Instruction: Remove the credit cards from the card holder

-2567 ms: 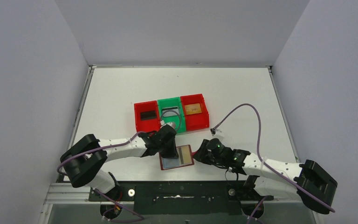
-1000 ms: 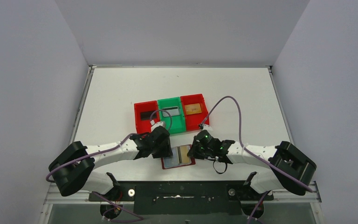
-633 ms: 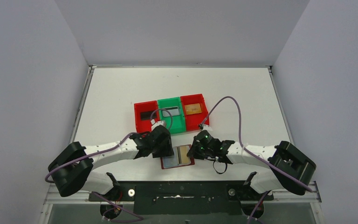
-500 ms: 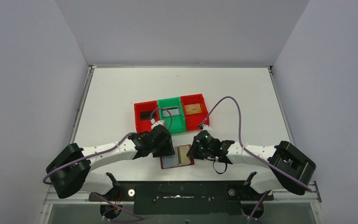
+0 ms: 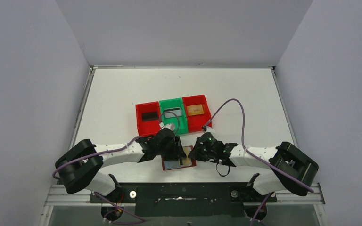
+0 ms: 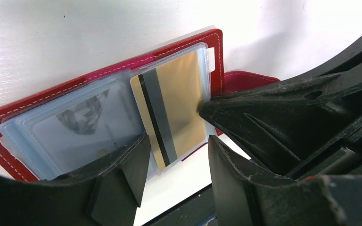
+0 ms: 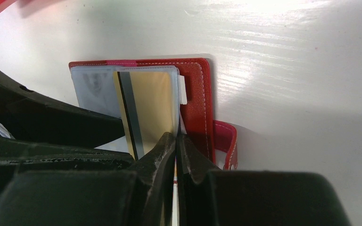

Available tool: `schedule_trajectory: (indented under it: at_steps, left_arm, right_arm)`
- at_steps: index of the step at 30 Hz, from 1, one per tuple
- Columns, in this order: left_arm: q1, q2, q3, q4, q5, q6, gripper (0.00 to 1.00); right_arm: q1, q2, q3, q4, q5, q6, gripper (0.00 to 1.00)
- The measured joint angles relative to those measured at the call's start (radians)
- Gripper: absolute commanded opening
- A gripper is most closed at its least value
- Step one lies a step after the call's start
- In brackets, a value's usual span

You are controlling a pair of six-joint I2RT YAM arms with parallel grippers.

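Observation:
The card holder (image 5: 179, 162) lies open near the table's front edge, dark red with clear pockets (image 6: 75, 127). A gold credit card (image 6: 176, 101) with a dark stripe sits in its right-hand pocket. My left gripper (image 6: 176, 150) is open, with one finger on each side of that card's near end. My right gripper (image 7: 176, 140) is shut, and its tips pinch the outer edge of the clear pocket beside the gold card (image 7: 153, 101). The red snap tab (image 7: 227, 141) sticks out to the right. From above, both grippers crowd over the holder and hide part of it.
Three joined bins stand behind the holder. The left red bin (image 5: 140, 123) holds a black card, the green bin (image 5: 183, 126) a silver-grey one, the right red bin (image 5: 206, 120) a gold-tan one. Purple cables loop above both arms. Black rail along the front edge.
My left gripper has slid right over the open holder, and its jaws have widened a little. The right gripper has stayed at the holder's right edge, shut.

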Motion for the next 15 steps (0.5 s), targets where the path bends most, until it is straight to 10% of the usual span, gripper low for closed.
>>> schedule_trajectory:
  at_steps: [12,15]
  left_arm:
    - [-0.004,-0.002,-0.031,0.021,-0.042,-0.061,0.23]
    - [-0.004,-0.018,-0.061,0.048,-0.057,-0.088,0.33]
  right_arm:
    - [-0.014,0.000,-0.039,0.071,-0.024,0.039,0.00]
    - [-0.016,0.000,-0.050,0.091,-0.024,0.051,0.00]
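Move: The gold card lies just under the left hand, its middle about 2 cm ahead, level sideways and 1 cm below. The clear sleeve on the holder's left half is some 5 cm to the left and 1 cm ahead. The green tray stands about 21 cm ahead and 4 cm left. From the right hand, shut at the gold sleeve's right edge, the gold card is roughly 3 cm left and 1 cm ahead. Left fingers close about halfway over the gold card while sinking and shifting left, each about 1 cm. ##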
